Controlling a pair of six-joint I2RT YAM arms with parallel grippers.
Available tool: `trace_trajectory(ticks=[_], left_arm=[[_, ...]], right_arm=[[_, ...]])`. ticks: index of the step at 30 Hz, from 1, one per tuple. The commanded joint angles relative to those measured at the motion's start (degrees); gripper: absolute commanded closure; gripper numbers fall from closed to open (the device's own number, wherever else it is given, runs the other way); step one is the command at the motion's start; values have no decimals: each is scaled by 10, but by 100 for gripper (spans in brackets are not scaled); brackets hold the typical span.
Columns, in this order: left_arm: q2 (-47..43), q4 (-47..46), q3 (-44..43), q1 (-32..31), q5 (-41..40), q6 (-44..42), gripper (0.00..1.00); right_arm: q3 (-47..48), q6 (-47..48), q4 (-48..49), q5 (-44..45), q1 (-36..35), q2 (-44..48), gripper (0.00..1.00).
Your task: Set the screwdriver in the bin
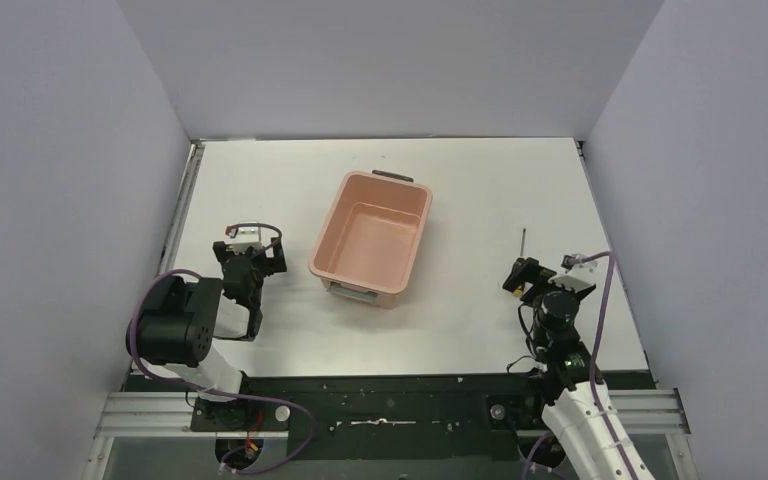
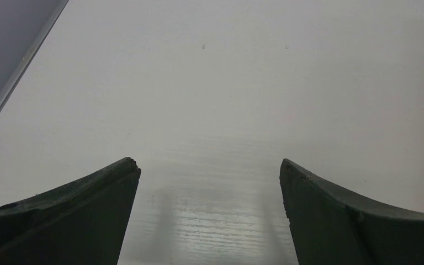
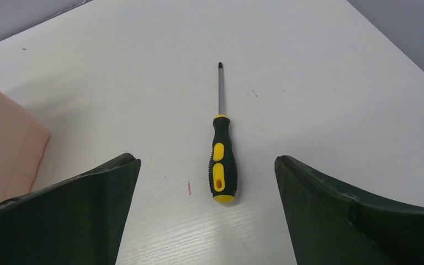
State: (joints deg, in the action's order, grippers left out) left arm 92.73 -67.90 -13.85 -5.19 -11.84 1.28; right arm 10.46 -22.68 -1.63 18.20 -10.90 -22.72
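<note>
The screwdriver [image 3: 222,160] lies flat on the white table, black-and-yellow handle towards me and thin shaft pointing away. In the top view only its shaft [image 1: 523,242] shows clearly, right of the bin. My right gripper [image 3: 207,161] is open and empty, well above the table, with the handle's end lying below its fingertips; it shows in the top view [image 1: 532,278] too. The salmon-pink bin [image 1: 419,238] stands empty at mid-table; its corner shows in the right wrist view [image 3: 5,149]. My left gripper [image 2: 209,164] is open and empty over bare table, left of the bin [image 1: 250,258].
Grey walls close in the table on the left, back and right. The table's left edge rail [image 2: 16,77] runs near my left gripper. A small pink mark [image 3: 189,188] is on the table left of the handle.
</note>
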Motion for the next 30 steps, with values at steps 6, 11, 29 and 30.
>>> trace_trajectory(ticks=[6, 11, 29, 30], left_arm=[[-5, -16, -6, 2, 7, 1, 3], [-5, -16, -6, 2, 6, 1, 3], [-5, -16, -6, 2, 7, 1, 3], [-5, -16, -6, 2, 7, 1, 3]], right_arm=[[173, 20, -69, -13, 3, -130, 0], [411, 43, -247, -17, 8, -342, 0], [430, 82, -257, -171, 107, -711, 31], [428, 84, -252, -165, 107, -720, 40]])
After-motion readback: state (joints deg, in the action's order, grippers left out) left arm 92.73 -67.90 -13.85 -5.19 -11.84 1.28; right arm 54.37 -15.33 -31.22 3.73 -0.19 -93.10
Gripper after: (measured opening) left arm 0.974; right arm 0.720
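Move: The screwdriver lies with its tip pointing away from me, its middle roughly 7 cm ahead of my right hand, 1 cm to the right and 12 cm below; the handle is its nearer end. The bin stands about 5 cm farther out than the screwdriver and 28 cm to the left of it. From my left hand the screwdriver is around 51 cm to the right, 4 cm back and 5 cm lower. I swing my right hand up and forward in an arc, about 11 cm each way, then plunge some 20 cm down while drawing back about 6 cm, bringing the fingers down astride the screwdriver's handle. My wrist tips nearly 60 degrees so the fingers point steeply at the table, and late in the descent they begin to close, still partly open and with gaps beside the handle. ##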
